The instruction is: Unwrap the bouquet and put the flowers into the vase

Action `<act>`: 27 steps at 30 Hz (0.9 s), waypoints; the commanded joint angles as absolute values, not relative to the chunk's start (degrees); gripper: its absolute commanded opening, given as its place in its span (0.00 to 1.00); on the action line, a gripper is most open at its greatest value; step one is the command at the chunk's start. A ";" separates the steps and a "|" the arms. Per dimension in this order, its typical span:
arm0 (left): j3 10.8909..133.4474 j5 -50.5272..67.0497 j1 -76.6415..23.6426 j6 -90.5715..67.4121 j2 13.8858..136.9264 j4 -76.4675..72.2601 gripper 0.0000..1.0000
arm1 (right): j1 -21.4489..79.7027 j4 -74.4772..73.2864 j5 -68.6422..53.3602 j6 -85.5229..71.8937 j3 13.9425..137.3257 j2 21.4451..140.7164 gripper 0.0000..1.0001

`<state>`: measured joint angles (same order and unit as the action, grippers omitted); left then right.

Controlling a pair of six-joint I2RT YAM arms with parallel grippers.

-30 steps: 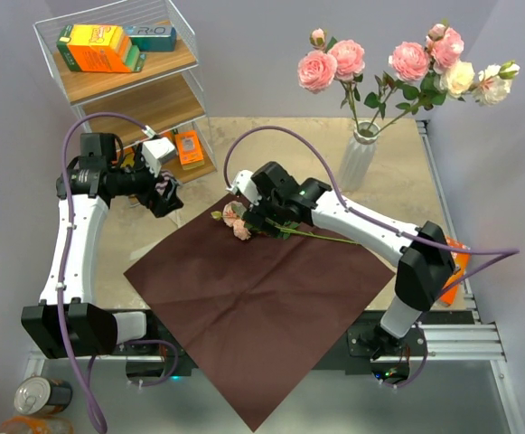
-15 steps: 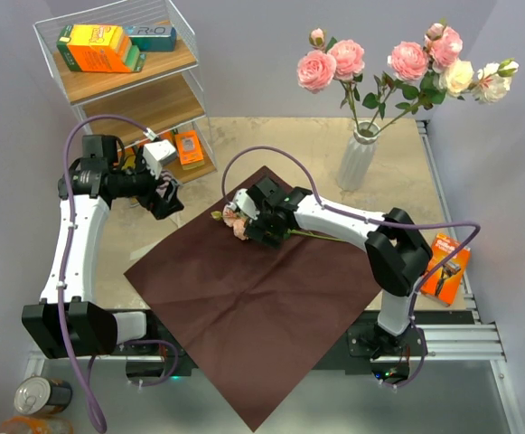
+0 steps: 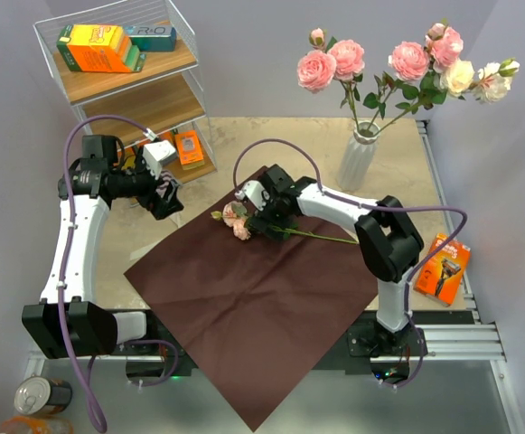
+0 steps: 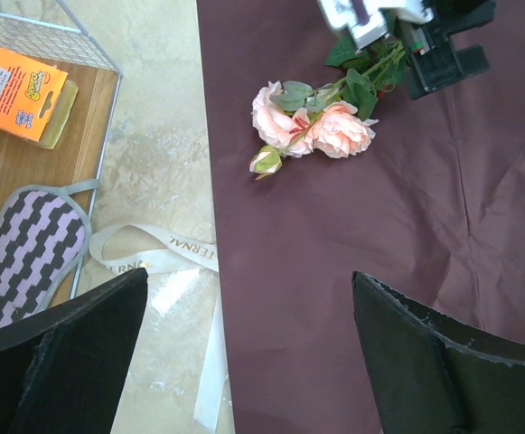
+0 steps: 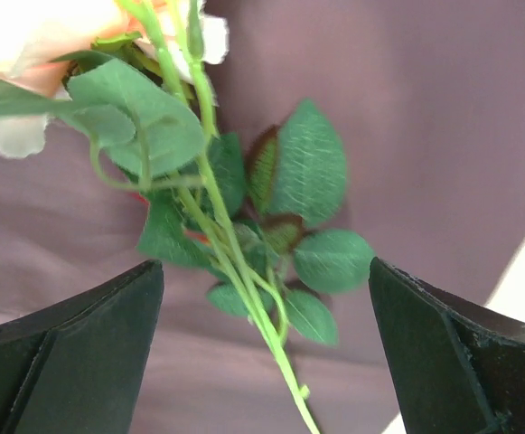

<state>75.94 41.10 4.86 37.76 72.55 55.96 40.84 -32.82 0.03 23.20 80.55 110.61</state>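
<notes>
The bouquet's maroon paper [image 3: 244,298] lies spread flat on the table. On its far corner lies one stem of the flowers [image 3: 237,220] with pink blooms [image 4: 312,131] and green leaves. My right gripper [image 3: 264,213] hangs just over that stem, open. The green stem [image 5: 244,280] runs between its fingers [image 5: 72,353] and touches neither. Several other roses stand in the whitish vase [image 3: 357,161] at the back right. My left gripper [image 3: 164,194] is open and holds nothing. It hovers over the paper's left edge [image 4: 244,362], near the loose cream ribbon [image 4: 167,253].
A wire shelf [image 3: 126,81] at the back left holds an orange box [image 3: 99,47] and a striped cloth [image 4: 27,258]. An orange package [image 3: 441,267] lies by the table's right edge. A can [image 3: 41,395] stands off the table at the front left.
My right arm has folded inward, its elbow swinging left and uncovering the orange package, while its gripper stays over the lying roses. The left arm has not moved.
</notes>
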 commanded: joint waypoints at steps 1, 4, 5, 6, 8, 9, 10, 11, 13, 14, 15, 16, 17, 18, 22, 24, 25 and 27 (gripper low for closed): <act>76.11 41.49 5.45 38.85 71.54 55.81 0.99 | 40.61 -34.98 -4.04 24.08 82.88 113.20 0.98; 76.20 41.22 5.45 39.11 71.37 55.90 0.99 | 40.43 -35.16 -4.30 24.00 83.49 114.69 0.96; 76.20 41.05 5.54 39.20 71.28 55.99 0.99 | 40.34 -35.07 -4.39 23.82 83.76 115.05 0.96; 76.11 41.04 5.54 39.29 71.19 55.99 0.99 | 40.34 -35.07 -4.57 23.64 84.02 115.83 0.95; 76.11 41.13 5.54 39.37 71.19 55.99 0.99 | 40.08 -35.33 -5.27 23.12 85.16 116.63 0.94; 76.03 41.13 5.62 39.37 71.19 55.99 0.99 | 39.64 -35.59 -6.06 23.12 85.60 117.07 0.92; 76.03 41.13 5.54 39.38 71.28 55.99 0.99 | 39.38 -36.03 -7.80 23.12 86.39 117.68 0.91; 76.03 41.05 5.54 39.38 71.28 55.99 0.99 | 39.11 -36.21 -8.87 23.03 86.83 118.03 0.90; 76.03 41.05 5.62 39.46 71.19 55.99 0.99 | 38.67 -36.73 -10.45 23.03 87.97 118.82 0.85; 76.11 40.96 5.54 39.46 71.28 55.90 0.99 | 38.58 -36.91 -11.50 23.03 88.33 119.09 0.83; 76.20 40.78 5.62 39.46 71.28 55.90 0.99 | 38.58 -37.18 -11.77 23.03 88.68 119.44 0.81; 76.29 40.78 5.62 39.55 71.28 55.99 0.99 | 38.58 -37.53 -12.13 22.94 89.29 119.62 0.76; 76.46 40.69 5.63 39.55 71.19 55.99 0.99 | 38.50 -37.70 -12.48 23.03 89.47 119.97 0.74; 76.64 40.69 5.63 39.55 71.19 56.07 0.99 | 38.50 -37.79 -12.57 22.94 89.73 120.14 0.72; 77.08 40.78 5.63 39.46 71.28 56.16 0.99 | 38.50 -37.62 -12.57 22.94 89.47 120.15 0.62; 77.34 40.69 5.63 39.46 71.28 56.16 0.99 | 38.58 -37.53 -12.74 22.76 89.47 120.32 0.56; 77.43 40.61 5.71 39.38 71.28 56.25 0.99 | 38.58 -37.53 -12.92 22.68 89.65 120.24 0.52; 77.69 40.78 5.71 39.20 71.37 56.16 0.99 | 38.58 -37.35 -13.45 22.33 90.09 120.23 0.40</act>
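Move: The right hand, fingers open, hovers just above the leafy part of the last flower's stem, which lies about 3 cm below and a centimetre to its left. The peach blooms lie some 9 cm left and 1 cm forward of that hand, and the vase some 13 cm ahead and 17 cm to its right. The wrapping lies underneath, its middle about 19 cm back and 4 cm left. From the left hand, the stem is about 4 cm forward, 18 cm right and 23 cm down. The right hand sinks quickly by about 3 cm onto the leafy part of the stem, easing back slightly as it goes, until the open fingers straddle the stem with their tips down on the wrapping. It then keeps that height and slides some 2 cm left and about 1 cm forward, the wrist tipping by about 10 degrees so that the fingers point more steeply down, while they close to about half open around the stem. ##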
